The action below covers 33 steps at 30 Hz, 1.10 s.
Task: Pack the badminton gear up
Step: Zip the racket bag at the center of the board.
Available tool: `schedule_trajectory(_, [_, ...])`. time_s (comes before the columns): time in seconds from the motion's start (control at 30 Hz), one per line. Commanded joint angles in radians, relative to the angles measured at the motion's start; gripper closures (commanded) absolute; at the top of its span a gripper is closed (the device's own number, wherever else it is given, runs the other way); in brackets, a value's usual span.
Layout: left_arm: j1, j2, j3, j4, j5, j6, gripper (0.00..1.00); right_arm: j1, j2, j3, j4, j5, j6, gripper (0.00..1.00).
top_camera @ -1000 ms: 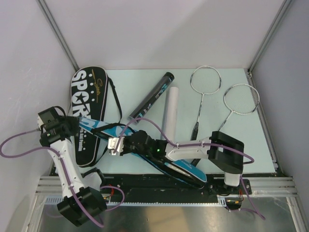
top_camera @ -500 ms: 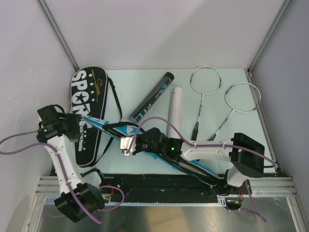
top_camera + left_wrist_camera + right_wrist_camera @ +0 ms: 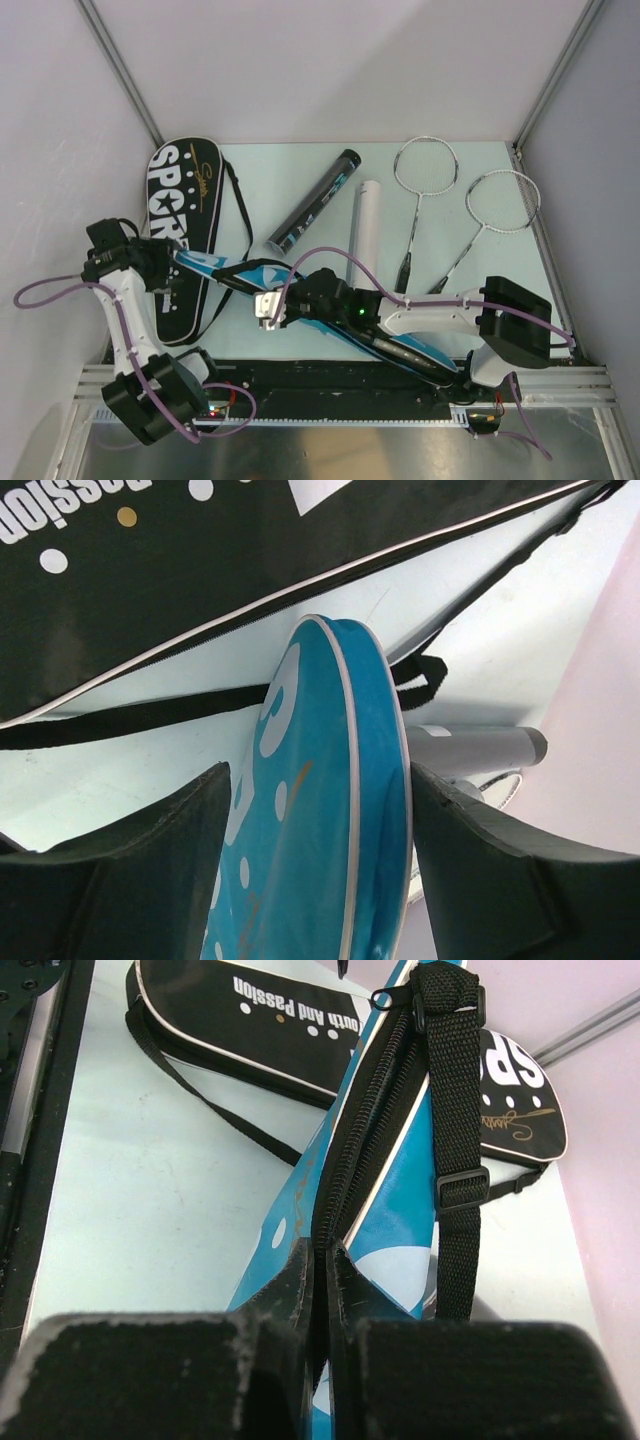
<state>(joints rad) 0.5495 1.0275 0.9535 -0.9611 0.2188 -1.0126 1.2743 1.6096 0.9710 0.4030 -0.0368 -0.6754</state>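
A blue racket cover [image 3: 208,263] lies slantwise across the near part of the table, its zip side turned up. My right gripper [image 3: 268,305] is shut on that zip edge [image 3: 345,1190], beside the black strap [image 3: 455,1160]. My left gripper [image 3: 165,262] stands open around the cover's rounded end [image 3: 330,810]: the right finger [image 3: 470,840] touches it and the left finger [image 3: 150,860] is apart from it. The black "SPORT" cover [image 3: 185,200] lies flat at the far left, partly under the blue one. Two silver rackets [image 3: 425,165] [image 3: 500,203] lie at the far right.
A black printed tube [image 3: 315,200] and a white tube [image 3: 365,225] lie side by side mid-table, just beyond the blue cover. The black cover's strap [image 3: 240,200] trails across the mat. Walls stand close on the left, right and back.
My left gripper has opened and let go of the blue cover's end. My right gripper has moved to the right, still shut on the zip edge, taking the cover with it.
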Motion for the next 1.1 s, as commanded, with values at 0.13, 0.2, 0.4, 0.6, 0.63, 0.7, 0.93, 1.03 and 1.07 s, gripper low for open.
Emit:
schedule_trajectory(0.13, [0.008, 0.086, -0.016, 0.090, 0.120, 0.010, 0.30, -0.005, -0.021, -0.006, 0.074, -0.018, -0.027, 1.00])
schedule_trajectory(0.2, [0.006, 0.090, -0.020, 0.101, 0.128, 0.001, 0.38, -0.008, -0.019, -0.006, 0.078, -0.018, -0.024, 1.00])
schedule_trajectory(0.4, [0.004, 0.095, -0.063, 0.132, 0.173, -0.029, 0.86, -0.014, -0.017, -0.006, 0.098, -0.004, -0.020, 1.00])
schedule_trajectory(0.6, [0.003, 0.053, -0.077, 0.135, 0.173, -0.086, 1.00, 0.005, 0.015, -0.013, 0.223, 0.028, -0.122, 0.73])
schedule_trajectory(0.63, [0.003, 0.047, -0.076, 0.135, 0.171, -0.095, 1.00, 0.016, 0.030, -0.013, 0.275, 0.033, -0.153, 0.69])
schedule_trajectory(0.7, [0.002, 0.041, -0.073, 0.136, 0.170, -0.104, 1.00, 0.029, 0.065, -0.002, 0.362, 0.036, -0.219, 0.60])
schedule_trajectory(0.93, [0.003, 0.057, -0.091, 0.135, 0.183, -0.116, 1.00, 0.043, 0.173, 0.080, 0.462, 0.023, -0.380, 0.44])
schedule_trajectory(1.03, [0.003, 0.058, -0.097, 0.135, 0.181, -0.118, 1.00, 0.052, 0.212, 0.119, 0.491, 0.034, -0.433, 0.45])
schedule_trajectory(1.07, [0.003, 0.058, -0.099, 0.135, 0.179, -0.119, 1.00, 0.054, 0.226, 0.126, 0.511, 0.035, -0.449, 0.48])
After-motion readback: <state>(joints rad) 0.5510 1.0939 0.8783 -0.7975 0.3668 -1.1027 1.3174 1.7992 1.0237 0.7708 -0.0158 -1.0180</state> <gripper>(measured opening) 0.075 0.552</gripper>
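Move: The racket bag's raised end already stands between the left hand's open fingers, about 2 cm ahead and 2 cm below; the black bag lies some 5 cm ahead, 8 cm left and 13 cm below. The right hand, shut on the zipper, has the puller roughly 10 cm left, 4 cm ahead and level, with the strap buckle about 3 cm farther out and 4 cm right of that puller. Left goes 3 cm forward and pinches the bag's end; right then opens, going 5 cm left towards puller. ##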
